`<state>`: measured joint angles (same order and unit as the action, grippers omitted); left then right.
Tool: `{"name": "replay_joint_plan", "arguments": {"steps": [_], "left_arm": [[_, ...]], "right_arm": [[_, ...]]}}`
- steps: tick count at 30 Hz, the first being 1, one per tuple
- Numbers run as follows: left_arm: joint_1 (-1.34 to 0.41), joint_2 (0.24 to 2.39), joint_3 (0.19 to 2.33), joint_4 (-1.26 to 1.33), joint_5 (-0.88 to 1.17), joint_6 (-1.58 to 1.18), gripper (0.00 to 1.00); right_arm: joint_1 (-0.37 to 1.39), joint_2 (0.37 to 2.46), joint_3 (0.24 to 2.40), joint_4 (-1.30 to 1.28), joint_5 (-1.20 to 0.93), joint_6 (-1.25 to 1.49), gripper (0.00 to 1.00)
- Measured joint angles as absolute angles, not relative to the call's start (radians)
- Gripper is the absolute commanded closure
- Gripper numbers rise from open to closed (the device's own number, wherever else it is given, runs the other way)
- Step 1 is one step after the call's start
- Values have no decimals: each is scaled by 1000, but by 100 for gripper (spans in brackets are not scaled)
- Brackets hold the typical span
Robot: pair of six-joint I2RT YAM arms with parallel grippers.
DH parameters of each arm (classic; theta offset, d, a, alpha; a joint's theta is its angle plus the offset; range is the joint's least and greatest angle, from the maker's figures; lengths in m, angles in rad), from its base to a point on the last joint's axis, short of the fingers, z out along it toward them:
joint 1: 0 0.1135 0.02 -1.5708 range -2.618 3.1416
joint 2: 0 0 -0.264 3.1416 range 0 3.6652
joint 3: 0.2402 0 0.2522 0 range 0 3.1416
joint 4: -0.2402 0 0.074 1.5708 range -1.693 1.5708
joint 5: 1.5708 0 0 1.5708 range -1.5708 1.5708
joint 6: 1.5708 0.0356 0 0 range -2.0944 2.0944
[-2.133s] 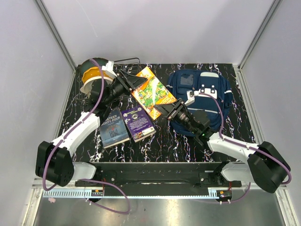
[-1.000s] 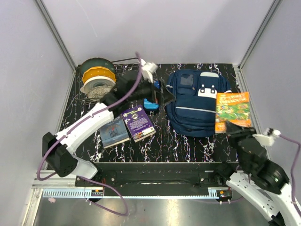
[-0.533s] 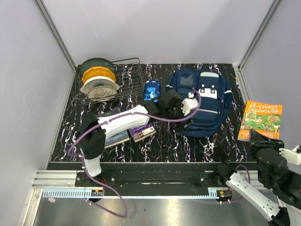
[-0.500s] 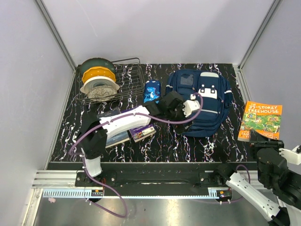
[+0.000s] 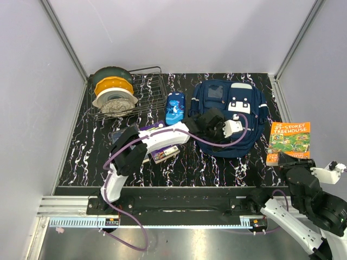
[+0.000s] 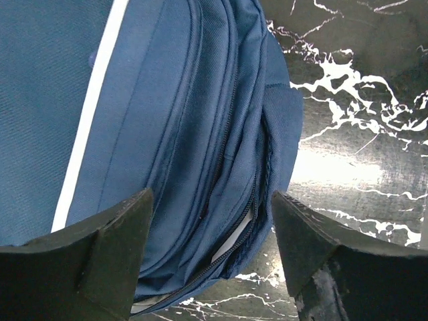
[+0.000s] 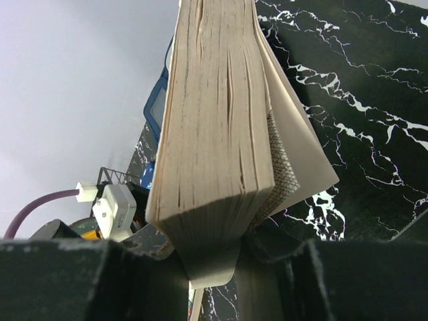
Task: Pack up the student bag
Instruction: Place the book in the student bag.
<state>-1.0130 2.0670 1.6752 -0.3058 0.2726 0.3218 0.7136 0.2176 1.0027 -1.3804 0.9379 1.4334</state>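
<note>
The student bag [image 5: 230,111], navy with white stripes, lies flat at the table's back right. My left gripper [image 5: 219,125] hangs over its near end. In the left wrist view the gripper [image 6: 210,234] is open, its fingers [image 6: 100,261] straddling the bag's [image 6: 167,120] partly unzipped seam, where pale lining [image 6: 231,244] shows. My right gripper [image 5: 282,158] is off the table's right edge, shut on an orange paperback book [image 5: 290,141] held up in the air. The right wrist view shows the book's page block [image 7: 214,134] clamped between the jaws of this gripper [image 7: 221,254].
A small glossy blue pencil case [image 5: 175,105] lies left of the bag. A wire rack [image 5: 146,95] holding stacked round items [image 5: 113,91] stands at the back left. A purple book [image 5: 162,151] lies partly under my left arm, with another book left of it.
My left arm swept right from the pencil case to the bag's near end, and its jaws opened wider. The right arm swung the orange book out right, then back a little.
</note>
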Motion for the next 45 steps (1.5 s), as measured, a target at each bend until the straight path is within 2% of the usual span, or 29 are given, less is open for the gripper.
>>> {"name": "replay_joint_plan", "arguments": {"steps": [1,3,8,14,17,18,21,36,45], "left_arm": [[-1013,2074,1675,-307,275,324,33],[-1014,2085,1675,-308,281,330,35],[-1020,2110,1676,-307,287,333,51],[-1029,2173,1725,-311,288,332,51],[-1029,2199,1750,-314,287,329,65],[-1029,2203,1754,-315,287,328,80],[-1029,2206,1760,-318,287,319,100],[-1036,2171,1812,-410,217,260,100],[-1029,2106,1987,-473,137,215,100]], "right_arm": [[714,217,999,-1380,935,1433,100],[714,215,995,-1379,929,1433,100],[714,209,994,-1374,928,1433,100],[714,210,991,-1363,922,1432,100],[714,210,978,-1347,917,1429,100],[714,210,973,-1344,913,1429,100],[714,210,964,-1333,900,1429,100],[714,183,963,-1361,887,1435,100],[714,125,1009,-1394,874,1454,100]]}}
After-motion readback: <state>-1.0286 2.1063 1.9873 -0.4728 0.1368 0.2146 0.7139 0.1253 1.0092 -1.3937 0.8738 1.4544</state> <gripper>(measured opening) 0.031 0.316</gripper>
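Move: The student bag's opening edge on the robot's side, the flap rim, lies about 5 cm below the left hand and 2 cm to its right, level with it fore and aft. The bag's middle is roughly 8 cm farther out than that hand and 4 cm to its right; the pencil case is some 13 cm ahead and 18 cm left. From the right hand, which already holds the orange book, the rim is about 14 cm ahead, 17 cm left and 19 cm below. The flap rim of the student bag is taken by the left hand, which sinks about 4 cm onto it while edging slightly right, shuts its part-open fingers to pinch the thin edge, then pulls it up some 12 cm and a little forward, faster towards the end. The right hand keeps the orange book held up beside the bag, shifting barely a centimetre or two. ##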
